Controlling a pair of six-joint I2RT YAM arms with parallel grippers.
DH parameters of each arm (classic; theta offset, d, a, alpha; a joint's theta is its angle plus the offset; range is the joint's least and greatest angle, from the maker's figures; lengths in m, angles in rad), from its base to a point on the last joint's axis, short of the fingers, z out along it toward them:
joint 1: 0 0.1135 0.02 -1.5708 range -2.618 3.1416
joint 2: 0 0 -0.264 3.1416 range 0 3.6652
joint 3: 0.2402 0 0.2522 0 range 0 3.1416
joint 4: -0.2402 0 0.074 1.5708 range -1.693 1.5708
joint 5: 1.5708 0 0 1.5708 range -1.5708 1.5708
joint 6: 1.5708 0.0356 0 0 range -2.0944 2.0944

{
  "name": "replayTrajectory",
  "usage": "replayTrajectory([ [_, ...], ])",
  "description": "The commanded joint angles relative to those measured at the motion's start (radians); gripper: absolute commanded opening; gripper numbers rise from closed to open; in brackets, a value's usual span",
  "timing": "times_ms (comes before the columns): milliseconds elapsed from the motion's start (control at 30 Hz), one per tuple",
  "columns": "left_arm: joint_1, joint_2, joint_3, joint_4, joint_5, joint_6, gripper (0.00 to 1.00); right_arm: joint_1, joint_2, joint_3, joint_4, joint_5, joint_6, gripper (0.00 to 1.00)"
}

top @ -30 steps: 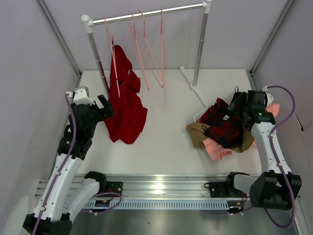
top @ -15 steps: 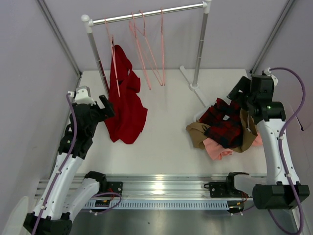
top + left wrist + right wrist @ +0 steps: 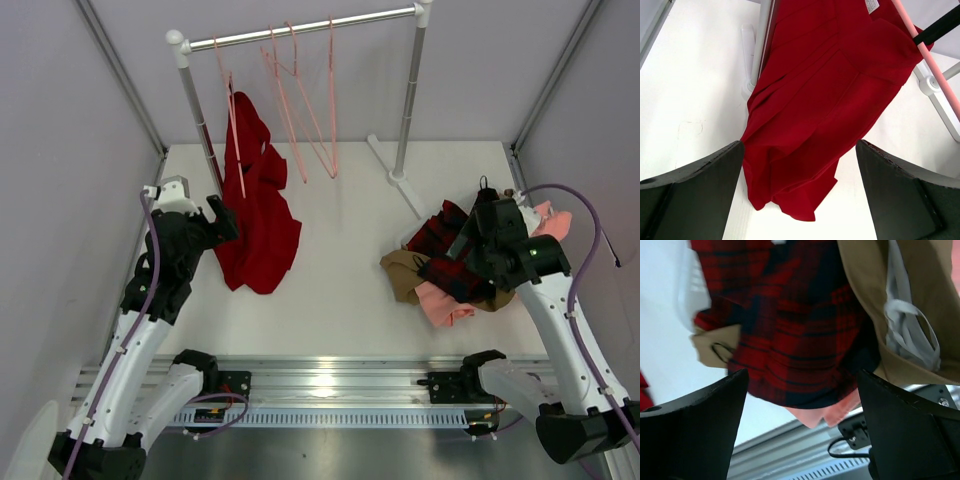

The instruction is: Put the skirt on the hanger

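Observation:
The skirt, red and dark plaid, lies crumpled on top of a clothes pile at the table's right; it fills the right wrist view as plaid cloth. My right gripper hovers just over it, open, with the skirt's near hem between the spread fingers and nothing gripped. Several pale-pink hangers, the nearest bare hanger among them, hang on the rail at the back. My left gripper stands open at the left, facing the plain red garment, empty.
A tan garment and a pink one lie under the skirt. The red garment hangs from a pink hanger beside the rack's left post. The rack's right post and foot stand behind the pile. A metal rail runs along the near edge.
My right arm rose at the pile's far right, then swung forward and down over the skirt, jaws still open. The left arm has barely moved.

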State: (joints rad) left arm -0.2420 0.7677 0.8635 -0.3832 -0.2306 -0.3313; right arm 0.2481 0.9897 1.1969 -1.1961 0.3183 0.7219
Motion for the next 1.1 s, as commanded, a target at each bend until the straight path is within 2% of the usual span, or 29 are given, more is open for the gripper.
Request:
replayTrajectory([
  [0,-0.01,-0.01,-0.003,0.032,0.016,0.011,0.99,0.002,-0.014,-0.051,0.019,0.041,0.041,0.95],
  [33,-0.01,-0.011,-0.003,0.032,0.016,0.011,0.99,0.002,-0.01,-0.087,0.039,0.033,0.037,0.94],
  [167,-0.01,-0.016,-0.006,0.029,0.014,0.011,0.99,0.002,0.001,-0.141,0.127,0.057,0.03,0.8],
  [333,-0.008,-0.01,-0.003,0.029,0.013,0.009,0.99,-0.024,0.007,-0.149,0.217,0.1,-0.025,0.71],
  [433,-0.008,-0.002,0.003,0.026,0.011,0.011,0.99,-0.058,0.029,-0.145,0.257,0.065,-0.065,0.6],
  [467,-0.008,-0.001,0.003,0.021,0.007,0.011,0.99,-0.064,0.035,-0.138,0.253,0.062,-0.073,0.45],
  [533,-0.008,0.002,0.005,0.017,-0.004,0.011,0.99,-0.075,0.049,-0.102,0.237,0.061,-0.079,0.22],
  [567,-0.008,0.001,0.003,0.015,-0.007,0.011,0.99,-0.075,0.049,-0.086,0.227,0.065,-0.082,0.0],
  [700,-0.008,0.007,0.005,0.02,0.004,0.012,0.99,-0.076,0.038,0.024,0.219,0.061,-0.113,0.0],
  [833,-0.008,0.009,0.003,0.024,0.017,0.014,0.99,-0.073,0.047,0.257,0.242,-0.01,-0.173,0.0],
  [1067,-0.006,0.007,0.011,0.014,0.013,0.018,0.99,-0.041,0.098,0.511,0.423,-0.165,-0.297,0.0],
])
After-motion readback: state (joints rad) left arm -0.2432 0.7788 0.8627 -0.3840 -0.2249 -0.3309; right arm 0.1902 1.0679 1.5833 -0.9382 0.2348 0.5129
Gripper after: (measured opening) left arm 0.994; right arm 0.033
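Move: The plaid skirt lies bunched under the right hand, its middle about 4 cm ahead, 2 cm to the left and 6 cm below the fingers. The brown garment is spread beneath it, its middle about 1 cm back, 3 cm left and 8 cm down. The front fold of the pink cloth is some 8 cm back and 5 cm left. The rack's right post foot stands roughly 20 cm ahead and 16 cm left. From the left hand the skirt is some 49 cm to the right, 4 cm back and 11 cm below. The plaid skirt's cloth is met by the right hand's open fingers as they sink about 4 cm; they edge roughly 3 cm forward and a little right, shutting completely and pinching a fold. The hand then pulls the fold up fast, about 20 cm, drifting forward and slightly left while the wrist tips the fingers up some 30 degrees from its starting attitude. ##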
